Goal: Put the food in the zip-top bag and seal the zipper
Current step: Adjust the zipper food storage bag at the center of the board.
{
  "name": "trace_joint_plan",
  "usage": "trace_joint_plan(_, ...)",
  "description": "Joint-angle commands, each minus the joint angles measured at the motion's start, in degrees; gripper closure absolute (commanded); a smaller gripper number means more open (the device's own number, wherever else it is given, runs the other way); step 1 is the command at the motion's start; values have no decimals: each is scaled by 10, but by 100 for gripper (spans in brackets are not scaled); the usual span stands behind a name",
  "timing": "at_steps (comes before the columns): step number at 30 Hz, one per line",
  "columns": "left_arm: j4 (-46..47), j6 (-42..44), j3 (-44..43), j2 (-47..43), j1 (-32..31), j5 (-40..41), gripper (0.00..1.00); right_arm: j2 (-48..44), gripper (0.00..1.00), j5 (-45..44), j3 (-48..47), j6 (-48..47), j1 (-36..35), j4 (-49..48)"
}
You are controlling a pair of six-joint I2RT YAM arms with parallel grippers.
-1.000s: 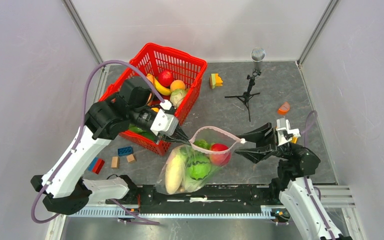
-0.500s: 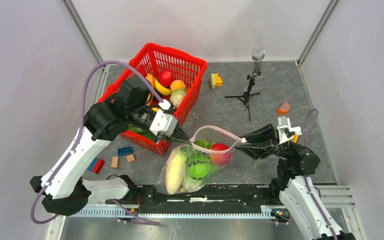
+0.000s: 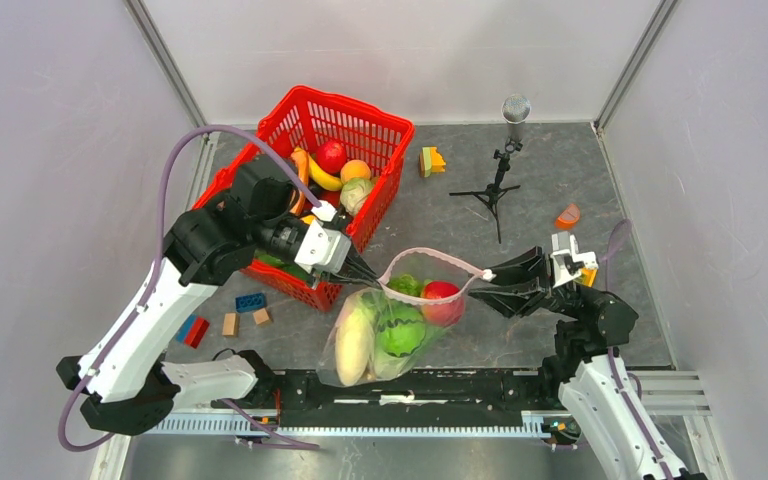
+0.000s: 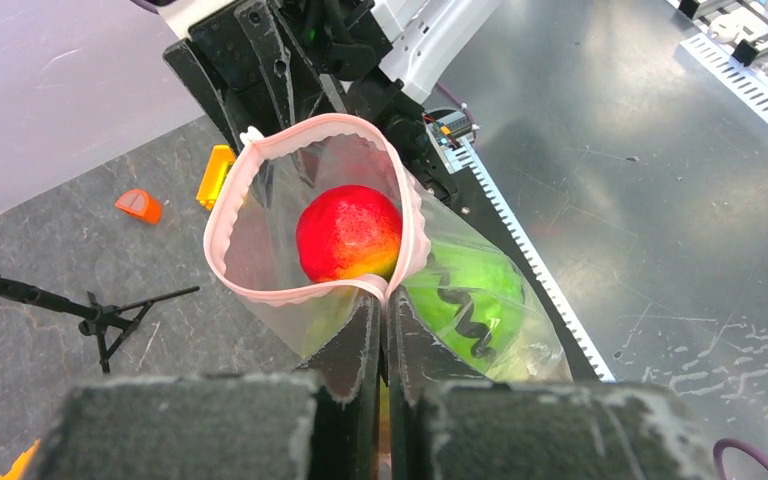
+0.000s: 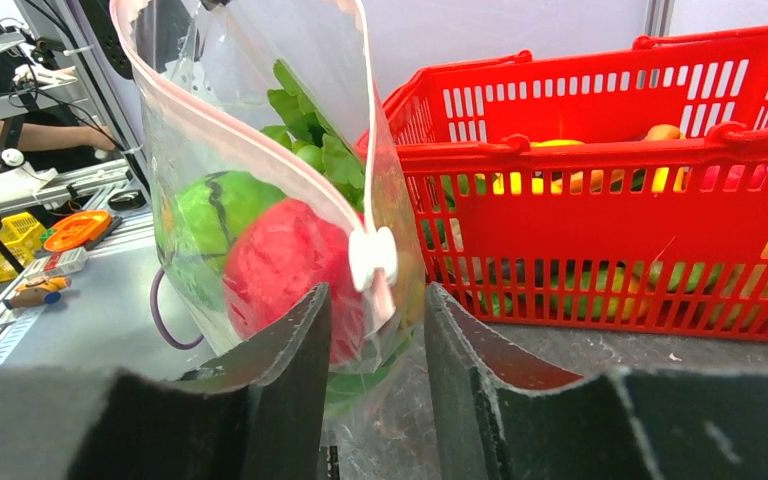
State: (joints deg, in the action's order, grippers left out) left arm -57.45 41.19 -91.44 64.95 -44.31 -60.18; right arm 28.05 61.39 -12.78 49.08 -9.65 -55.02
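The clear zip-top bag (image 3: 385, 340) hangs between my two grippers with its mouth open. Inside lie a long cream-white vegetable (image 3: 353, 340), a green striped melon (image 3: 400, 330), lettuce (image 3: 405, 287) and a round red fruit (image 3: 442, 300) (image 4: 348, 232). My left gripper (image 3: 368, 278) (image 4: 382, 300) is shut on the left end of the pink zipper (image 3: 430, 255) (image 4: 222, 215). My right gripper (image 3: 488, 283) (image 5: 375, 295) stands open, its fingers on either side of the bag's right end just below the white slider (image 5: 373, 257), not pinching it.
The red mesh basket (image 3: 380, 125) (image 5: 610, 160) behind the left arm holds bananas (image 3: 322, 178) and other toy produce. A small tripod with a microphone (image 3: 500, 190) stands at the back right. Small blocks (image 3: 250, 302) lie at the left, an orange piece (image 3: 567, 215) near the right arm.
The right gripper's jaws have narrowed and it has slid in around the bag's right end. The bag now hangs slightly higher and tauter; the left gripper has kept its grip.
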Motion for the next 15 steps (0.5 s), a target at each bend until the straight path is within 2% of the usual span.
trace_joint_plan(1,54,-21,-4,-14,0,-32,98,-3,60,-10,-21,-14,-5,6)
trace_joint_plan(3,54,-21,-5,-14,0,-32,98,-2,65,-10,-20,-6,-7,-6)
trace_joint_plan(6,59,-24,-2,-15,0,-32,98,-3,79,-12,-17,-2,-9,-12)
trace_joint_plan(8,59,-25,0,-15,0,-32,98,-7,82,-15,-16,-2,-10,-13)
trace_joint_plan(12,59,-27,2,-14,0,-28,98,-13,99,-16,-17,-7,-10,-3)
trace_joint_plan(15,59,-30,11,-19,0,-11,98,-21,100,-26,-26,-44,-10,53)
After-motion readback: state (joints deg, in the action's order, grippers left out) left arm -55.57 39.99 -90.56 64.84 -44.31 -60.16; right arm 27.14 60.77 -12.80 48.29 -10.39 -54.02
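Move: The white slider at the near corner of the bag's pink zipper rim sits about 1 cm to the left of the right hand point and some 2 cm above it, centred between the half-open fingers. Inside the bag, the red fruit is roughly 8 cm left, 4 cm back and 3 cm lower; the green melon is about 14 cm left, 8 cm back and 5 cm lower. From the left hand, that slider is about 19 cm right, 5 cm ahead and 8 cm below. The right hand stays practically in place, fingers still pointing left and slightly up, and shuts its fingers from about half open to fully closed, pinching the loose end of the zipper strip just under the white slider. The left hand keeps its closed grip on the opposite side of the rim and holds the filled bag up with its mouth open, drifting less than half a centimetre. ##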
